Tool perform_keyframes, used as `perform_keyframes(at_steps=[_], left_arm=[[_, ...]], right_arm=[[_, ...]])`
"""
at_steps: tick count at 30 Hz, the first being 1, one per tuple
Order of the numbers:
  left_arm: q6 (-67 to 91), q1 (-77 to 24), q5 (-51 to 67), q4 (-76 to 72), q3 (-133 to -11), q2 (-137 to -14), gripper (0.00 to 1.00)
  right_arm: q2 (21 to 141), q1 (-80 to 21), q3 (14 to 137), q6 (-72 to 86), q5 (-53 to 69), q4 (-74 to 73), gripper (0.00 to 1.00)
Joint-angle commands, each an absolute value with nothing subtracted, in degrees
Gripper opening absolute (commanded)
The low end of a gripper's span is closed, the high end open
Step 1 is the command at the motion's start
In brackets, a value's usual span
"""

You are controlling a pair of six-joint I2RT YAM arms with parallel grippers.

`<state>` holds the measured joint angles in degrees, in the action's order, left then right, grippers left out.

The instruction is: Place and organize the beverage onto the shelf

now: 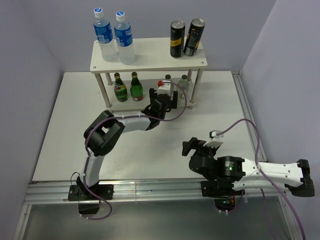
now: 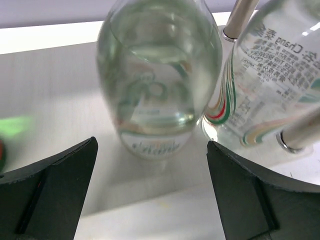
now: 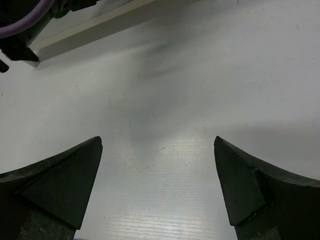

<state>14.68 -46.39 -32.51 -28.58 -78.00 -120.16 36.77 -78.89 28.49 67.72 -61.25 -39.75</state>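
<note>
The cream-white shelf [image 1: 150,56] stands at the back of the table. Two clear plastic bottles with blue labels [image 1: 114,36] stand on its top board at the left. On the lower board are two dark green glass bottles [image 1: 127,87] and two clear glass bottles [image 1: 184,82]. My left gripper [image 1: 167,98] is at the lower board's front edge, open. In the left wrist view one clear bottle [image 2: 160,75] stands upright just beyond the left gripper [image 2: 152,142], free of both fingers, with the second clear bottle [image 2: 280,75] to its right. My right gripper [image 1: 193,147] [image 3: 158,140] hangs open and empty over the table.
Two dark cans [image 1: 186,38] stand on the top board at the right. Metal shelf legs [image 2: 239,20] rise beside the right-hand clear bottle. A rail [image 1: 150,189] runs along the table's near edge, and grey walls enclose the back and sides.
</note>
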Motion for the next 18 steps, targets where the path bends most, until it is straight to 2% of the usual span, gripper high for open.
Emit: perform_keyframes(at_steps=[1, 7, 9, 10, 11, 12, 14, 17, 18], left_arm=[[13.8, -47.37, -36.2, -32.95, -74.37, -113.04, 0.97], [16.34, -50.09, -40.25, -31.56, -65.76, -104.61, 0.95], [18.88, -53.15, -44.98, -28.04, -62.51, -99.35, 0.95], [19.77, -54.48, -46.31, -26.99, -58.75, -97.49, 0.95], [20.65, -55.97, -49.36, -24.11, -56.97, -95.73, 0.95], [21.87, -59.12, -51.22, -21.21, -55.47, -92.49, 0.94], [28.8, -62.3, -55.61, -13.92, -53.0, -89.75, 0.94], [38.56, -68.19, -61.51, 5.3, -53.43, -84.3, 0.95], [45.28, -70.9, -64.22, 16.85, -54.48, -81.59, 0.95]], right_arm=[[37.26, -79.45, 28.13, 69.52, -63.72, -38.76, 1.0], [37.71, -79.54, 27.69, 69.7, -63.55, -38.58, 1.0], [37.71, -79.63, 27.6, 68.74, -63.2, -37.02, 1.0], [37.44, -79.63, 27.25, 66.82, -62.5, -34.65, 1.0], [37.18, -79.63, 26.81, 57.49, -59.53, -30.71, 1.0], [36.92, -79.72, 25.76, 51.56, -57.24, -21.36, 1.0], [36.74, -79.72, 26.36, 41.62, -51.36, -16.54, 1.0], [38.49, -79.72, 31.54, 37.19, -50.1, -16.43, 1.0], [39.02, -79.72, 34.95, 36.48, -51.23, -18.35, 1.0]])
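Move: The clear bottle just set on the lower shelf stands about 3 cm ahead of the left hand's already open fingers, hardly 1 cm to the right and about level. A second clear bottle is roughly 3 cm ahead and 9 cm to that hand's right, the nearer green bottle 3 cm ahead and some 17 cm to its left. From the right hand, the first bottle lies about 33 cm ahead and 13 cm left, near level. No touch is seen on the bottle as the left hand backs away from it with fingers kept wide open: at first it eases back, up and left, then draws fast straight back out of the shelf, about 19 cm in all. Late on, the open right hand swings some 4 cm left over the table, rising slightly at the end and turning about 15 degrees counter-clockwise. ##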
